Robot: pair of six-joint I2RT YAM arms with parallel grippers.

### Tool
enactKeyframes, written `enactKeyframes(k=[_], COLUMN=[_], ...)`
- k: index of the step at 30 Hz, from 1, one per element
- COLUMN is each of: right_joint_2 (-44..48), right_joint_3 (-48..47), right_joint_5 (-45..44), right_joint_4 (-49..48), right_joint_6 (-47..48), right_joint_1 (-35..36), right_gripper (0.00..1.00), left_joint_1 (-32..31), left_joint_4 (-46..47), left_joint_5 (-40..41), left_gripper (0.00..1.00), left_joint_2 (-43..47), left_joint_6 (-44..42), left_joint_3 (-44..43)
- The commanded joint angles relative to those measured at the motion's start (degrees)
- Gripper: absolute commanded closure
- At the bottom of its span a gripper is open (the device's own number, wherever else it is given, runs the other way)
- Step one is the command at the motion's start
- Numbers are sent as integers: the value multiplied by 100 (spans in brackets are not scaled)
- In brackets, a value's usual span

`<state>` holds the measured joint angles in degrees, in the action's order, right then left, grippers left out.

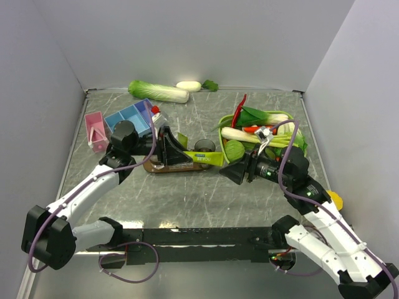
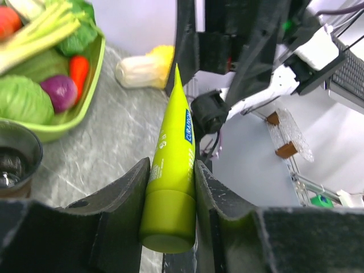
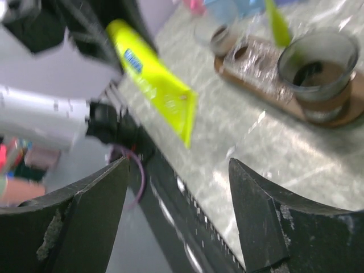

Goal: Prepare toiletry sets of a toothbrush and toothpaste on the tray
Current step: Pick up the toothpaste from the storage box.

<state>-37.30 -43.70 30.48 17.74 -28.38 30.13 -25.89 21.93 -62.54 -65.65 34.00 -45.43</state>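
Note:
My left gripper (image 1: 181, 156) (image 2: 170, 166) is shut on the cap end of a lime-green toothpaste (image 1: 204, 158) (image 2: 173, 165) tube. It holds the tube roughly level, well above the brown wooden tray (image 1: 163, 168) (image 3: 354, 111). The tube's flat end points at my right gripper (image 1: 232, 172) (image 3: 177, 165), which stands open a little short of it with nothing between its fingers. Another toothpaste (image 3: 277, 24) tube stands upright further along the tray. A dark tumbler (image 1: 204, 146) (image 3: 318, 73) stands on the tray's right end. No toothbrush is in view.
A lime-green basket (image 1: 292, 119) (image 2: 86, 102) of vegetables stands at the right. A blue compartment box (image 1: 132, 118) and a pink box (image 1: 95, 129) sit at the back left. A cabbage (image 1: 159, 91) lies along the back wall.

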Motion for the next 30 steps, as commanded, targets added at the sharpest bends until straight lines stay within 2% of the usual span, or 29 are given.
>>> enactKeyframes(k=[1, 5, 7, 11, 20, 23, 30], right_joint_2=[-31, -312, -409, -603, -752, -866, -911], right_joint_3=[142, 379, 468, 573, 617, 600, 608], right_joint_5=[-210, 430, 642, 1003, 1293, 1399, 1443], right_joint_4=[-1463, -2335, -2860, -3328, -3610, -3690, -3619], right_joint_6=[-694, -1151, -1415, -1644, -1767, -1811, -1767], right_joint_1=[-218, -472, -534, -578, -578, -578, -578], right_gripper=[27, 34, 41, 49, 64, 73, 75], left_joint_1=[58, 110, 119, 137, 146, 146, 146], left_joint_4=[865, 918, 909, 1014, 1190, 1217, 1322], left_joint_5=[120, 111, 102, 84, 49, 49, 23], left_gripper=[99, 99, 99, 99, 99, 99, 99], left_joint_2=[210, 307, 324, 325, 333, 333, 342], left_joint_6=[371, 380, 371, 423, 538, 546, 590], left_joint_3=[-1, 17, 17, 34, 96, 104, 140])
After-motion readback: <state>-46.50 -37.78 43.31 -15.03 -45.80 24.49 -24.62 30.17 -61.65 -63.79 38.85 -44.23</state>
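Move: The left hand already holds the toothpaste by its cap end; the tube's middle lies about 6 cm to that hand's right, level with it. From the open right hand that middle is roughly 8 cm left, 3 cm ahead and 1 cm higher. Well below, some 15 cm down, the dark cup stands about 8 cm left and 6 cm ahead of the right hand, the cabbage about 3 cm right and 7 cm ahead. The right hand rises about 4 cm, forward-left too, closing around the toothpaste's flat end; the left keeps hold. ##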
